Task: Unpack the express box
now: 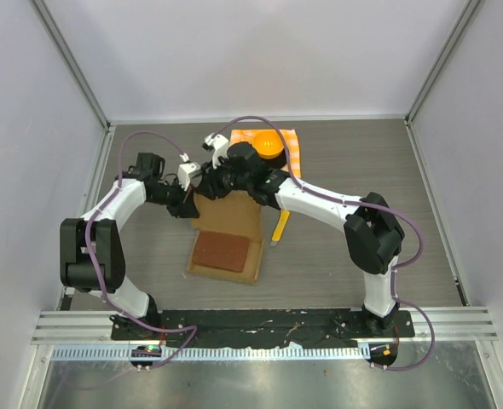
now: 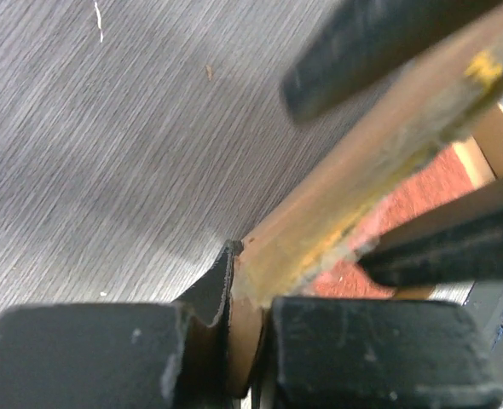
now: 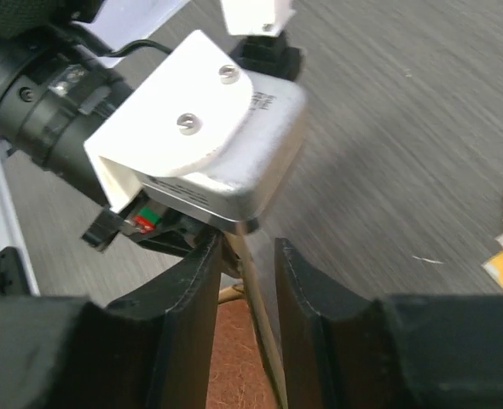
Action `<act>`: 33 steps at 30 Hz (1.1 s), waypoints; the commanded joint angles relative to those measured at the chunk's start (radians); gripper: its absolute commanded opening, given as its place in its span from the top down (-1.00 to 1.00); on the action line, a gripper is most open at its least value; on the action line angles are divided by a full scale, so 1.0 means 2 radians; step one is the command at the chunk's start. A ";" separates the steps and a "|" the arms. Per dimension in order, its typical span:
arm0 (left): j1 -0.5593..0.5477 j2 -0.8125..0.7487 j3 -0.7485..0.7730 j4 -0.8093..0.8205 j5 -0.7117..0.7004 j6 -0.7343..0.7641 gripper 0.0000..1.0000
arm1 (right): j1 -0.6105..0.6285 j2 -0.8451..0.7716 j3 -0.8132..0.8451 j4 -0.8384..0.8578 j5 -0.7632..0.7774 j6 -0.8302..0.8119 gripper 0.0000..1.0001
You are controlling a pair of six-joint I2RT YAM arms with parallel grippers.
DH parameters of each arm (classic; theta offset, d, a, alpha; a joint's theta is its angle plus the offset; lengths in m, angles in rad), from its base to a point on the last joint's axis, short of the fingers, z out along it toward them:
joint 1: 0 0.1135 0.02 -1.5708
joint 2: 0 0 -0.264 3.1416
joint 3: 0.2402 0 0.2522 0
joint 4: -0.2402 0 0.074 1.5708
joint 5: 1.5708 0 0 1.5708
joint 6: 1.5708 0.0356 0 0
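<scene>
The express box (image 1: 232, 215) lies open in the middle of the table, its lid flap (image 2: 337, 204) raised at the far end. A reddish-brown slab (image 1: 226, 252) lies inside it. My left gripper (image 1: 189, 198) is at the flap's left corner. In the left wrist view this gripper (image 2: 251, 341) is shut on the cardboard edge. My right gripper (image 1: 223, 184) is at the same flap, just right of the left one. Its fingers (image 3: 192, 290) straddle the thin flap edge (image 3: 264, 341) with a gap on both sides, so it stands open and grips nothing.
An orange-checkered cloth (image 1: 292, 146) with a round orange object (image 1: 268, 143) lies at the back, behind the right arm. A yellow stick-shaped item (image 1: 280, 227) lies right of the box. The left wrist's white camera housing (image 3: 200, 128) is close in front of my right fingers.
</scene>
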 commanded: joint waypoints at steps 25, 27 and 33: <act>0.010 -0.088 -0.054 0.058 -0.153 -0.120 1.00 | 0.112 -0.179 -0.246 -0.014 0.287 0.200 -0.16; 0.010 -0.090 -0.058 0.060 -0.163 -0.133 1.00 | 0.118 -0.171 -0.253 -0.009 0.291 0.218 -0.16; 0.010 -0.112 -0.071 0.060 -0.182 -0.150 1.00 | 0.131 -0.131 -0.226 -0.061 0.347 0.248 -0.16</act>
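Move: The reddish-brown pad in the open box lies about 10 cm back of the right hand, 5 cm to its right and 17 cm below it. The middle of the raised lid is some 3 cm back, 6 cm right and 10 cm below, its edge running between the right fingers; the yellow cutter lies about 22 cm right, 1 cm back and 18 cm below. From the left hand, which already pinches the lid, the pad is roughly 10 cm back, 8 cm right and 8 cm below. The right hand spreads its part-open fingers wider and comes free of the lid's edge, swinging some 12 cm right and 11 cm up over the lid, then sweeping back and steeply down about 20 cm to hang open above the right end of the pad, the wrist turned some 30 degrees clockwise and tipped farther down. Meanwhile the left hand keeps its pinch on the lid's left edge and draws it about 5 cm to the left, turning some 20 degrees counter-clockwise. ##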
